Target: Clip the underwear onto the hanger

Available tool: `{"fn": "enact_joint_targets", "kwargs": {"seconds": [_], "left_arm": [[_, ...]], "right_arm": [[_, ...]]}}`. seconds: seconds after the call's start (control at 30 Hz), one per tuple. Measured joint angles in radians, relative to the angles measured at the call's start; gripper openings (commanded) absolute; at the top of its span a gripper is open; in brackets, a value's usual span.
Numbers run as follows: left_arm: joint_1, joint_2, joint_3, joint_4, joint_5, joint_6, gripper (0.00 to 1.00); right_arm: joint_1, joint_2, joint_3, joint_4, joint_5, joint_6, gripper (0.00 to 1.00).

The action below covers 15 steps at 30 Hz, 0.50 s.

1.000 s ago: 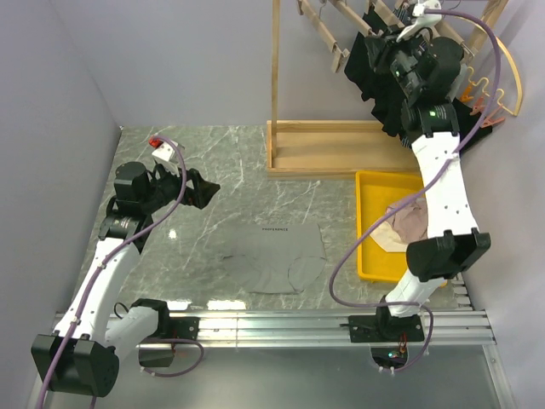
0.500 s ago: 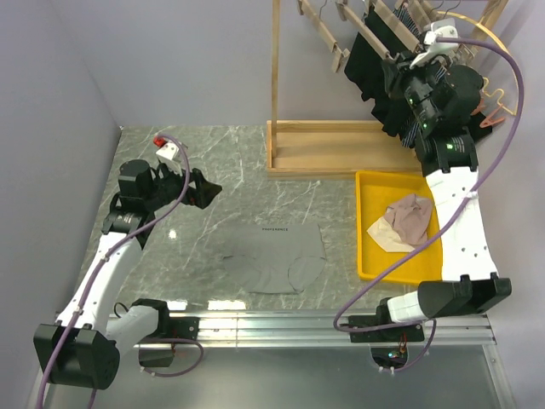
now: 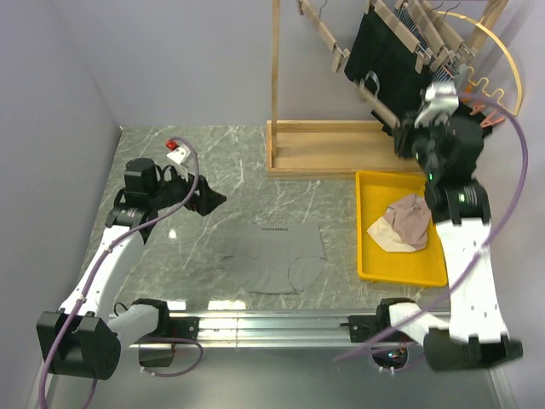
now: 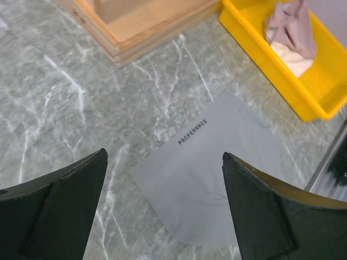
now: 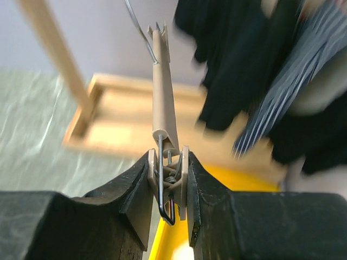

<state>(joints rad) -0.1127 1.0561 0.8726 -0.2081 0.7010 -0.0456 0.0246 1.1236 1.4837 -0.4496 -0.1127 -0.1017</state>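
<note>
The light grey underwear (image 3: 277,256) lies flat on the marble table, its printed waistband toward the rack; the left wrist view shows the underwear (image 4: 211,168) ahead of the jaws. My left gripper (image 3: 210,201) hovers to the left of it, open and holding nothing (image 4: 164,156). My right gripper (image 3: 409,138) is raised beside the rack, above the tray's far edge, and is shut on the end clip of the hanger (image 3: 383,109). In the right wrist view the hanger (image 5: 162,92) points straight away from the gripper (image 5: 168,184), with its thin metal hook (image 5: 135,21) at the far end.
A wooden rack (image 3: 275,85) on a box base (image 3: 324,149) carries black garments (image 3: 383,51) and a yellow hoop hanger (image 3: 504,68). A yellow tray (image 3: 370,230) at the right holds a beige-pink garment (image 3: 407,220). Grey walls close off the left and back.
My right arm has come down and toward the near side from the rack's top, bringing the hanger with it. My left gripper has shifted slightly right toward the underwear.
</note>
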Motion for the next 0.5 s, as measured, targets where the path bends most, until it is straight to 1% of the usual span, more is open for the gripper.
{"fn": "enact_joint_targets", "kwargs": {"seconds": [0.13,0.27,0.37,0.43,0.5], "left_arm": [[0.000,0.001,-0.002,-0.027,0.100,0.099,0.89],[0.000,0.001,-0.002,-0.135,0.200,0.287,0.89],[0.000,0.002,-0.001,-0.240,0.256,0.454,0.89],[0.000,0.007,0.003,-0.302,0.289,0.533,0.92],[0.000,0.023,0.018,-0.341,0.317,0.568,0.96]], "right_arm": [[-0.004,-0.177,-0.160,-0.108,-0.092,0.009,0.00],[-0.006,-0.286,-0.298,-0.174,-0.283,0.015,0.00],[-0.005,-0.298,-0.370,-0.211,-0.437,0.013,0.00],[-0.006,-0.269,-0.398,-0.233,-0.534,0.002,0.00],[-0.004,-0.222,-0.399,-0.253,-0.620,-0.019,0.00]]}}
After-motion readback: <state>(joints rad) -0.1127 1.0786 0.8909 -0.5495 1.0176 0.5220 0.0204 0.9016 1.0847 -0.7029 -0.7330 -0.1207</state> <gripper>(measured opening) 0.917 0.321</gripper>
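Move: The underwear lies flat on the table, its middle about 31 cm to the left of my right hand, 10 cm nearer my base and 42 cm below. That hand already grips the clip hanger. From it, the yellow tray is some 8 cm to the right, 2 cm farther out and 41 cm down; the hanging black garment is about 24 cm straight ahead, roughly level. From my open left hand, the underwear is 18 cm right, 4 cm back and 23 cm down. I bring the hanger away from the rack and towards the underwear, still pinching it by one end clip: my right hand sinks about 15 cm while drawing back and swinging left, turning some 35 degrees counter-clockwise and tipping fingers down. My open left hand comes back about 6 cm and sinks a little, turning clockwise. ##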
